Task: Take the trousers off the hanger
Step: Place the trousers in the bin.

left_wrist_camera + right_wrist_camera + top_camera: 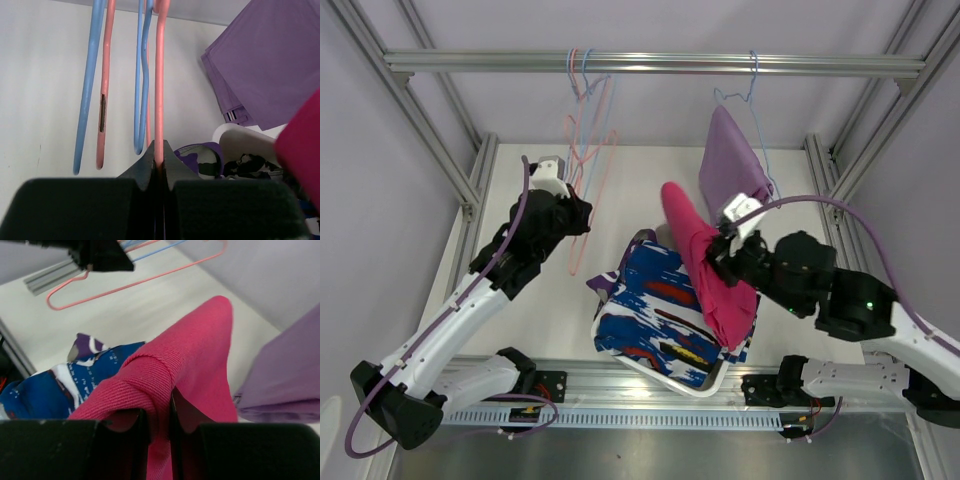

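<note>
My left gripper (582, 212) (159, 155) is shut on the bottom wire of an empty pink hanger (582, 160) (160, 75) that hangs from the rail. To the right, my right gripper (723, 243) (160, 405) is shut on a fold of the bright pink trousers (705, 265) (200, 350). Their lower end drapes over the white basket (690, 385). Behind them the lilac trousers (728, 160) (270, 70) (290, 375) hang over a blue hanger (752, 85).
The basket holds the blue-white patterned trousers (655, 315) (50, 385), the purple camouflage pair (200, 157) and a black flecked pair (250, 165). Other empty blue and pink hangers (92, 85) hang beside the held one. The metal rail (650, 63) crosses overhead, with frame posts at both sides.
</note>
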Robot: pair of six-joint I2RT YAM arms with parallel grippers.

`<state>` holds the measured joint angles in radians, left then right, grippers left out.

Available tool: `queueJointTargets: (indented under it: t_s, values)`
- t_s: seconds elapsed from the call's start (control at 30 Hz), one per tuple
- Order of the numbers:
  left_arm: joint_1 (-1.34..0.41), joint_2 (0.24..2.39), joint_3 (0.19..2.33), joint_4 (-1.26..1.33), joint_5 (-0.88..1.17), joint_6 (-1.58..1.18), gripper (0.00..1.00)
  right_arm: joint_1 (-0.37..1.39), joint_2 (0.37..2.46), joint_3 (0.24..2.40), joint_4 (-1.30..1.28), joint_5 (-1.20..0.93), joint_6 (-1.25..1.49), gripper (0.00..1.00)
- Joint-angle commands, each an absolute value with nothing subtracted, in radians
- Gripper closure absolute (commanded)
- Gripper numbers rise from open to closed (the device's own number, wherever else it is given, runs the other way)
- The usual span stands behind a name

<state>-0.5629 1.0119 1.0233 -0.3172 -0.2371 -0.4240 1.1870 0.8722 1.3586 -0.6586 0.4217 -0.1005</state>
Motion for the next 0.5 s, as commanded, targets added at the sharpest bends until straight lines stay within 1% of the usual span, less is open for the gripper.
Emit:
queueJointTargets:
  t_s: [0.0, 0.27, 0.47]
  values:
    - [-0.572, 1.006, 1.069, -0.295, -0.258, -0.402, 0.99, 1.189, 0.896, 1.345, -0.477, 0.304, -0.052, 1.00]
    - [-0.572, 0.999, 1.069, -0.296, -0.258, -0.400, 0.99, 1.221, 0.972, 1.298, -0.442, 0.154, -0.005, 1.00]
    - [-0.572, 0.997, 1.071, -0.298, -0.253, -0.400, 0.99, 1.305, 1.006, 1.201, -0.414, 0.143, 0.049, 1.00]
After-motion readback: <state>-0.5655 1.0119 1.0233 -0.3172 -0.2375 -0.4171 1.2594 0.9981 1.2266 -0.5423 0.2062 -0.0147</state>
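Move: The right hand already grips the pink trousers. The bin's middle lies roughly 8 cm to its left, about 2 cm ahead and some 33 cm below, with the blue-patterned trousers heaped in it about 9 cm left, 1 cm ahead and 30 cm below the hand. The purple trousers hang some 20 cm ahead and 5 cm right, about 10 cm lower. From the left hand, the bin is about 24 cm right, 12 cm back and 21 cm lower. The right hand carries the gripped pink trousers about 8 cm left and 7 cm down over the bin, easing back. ##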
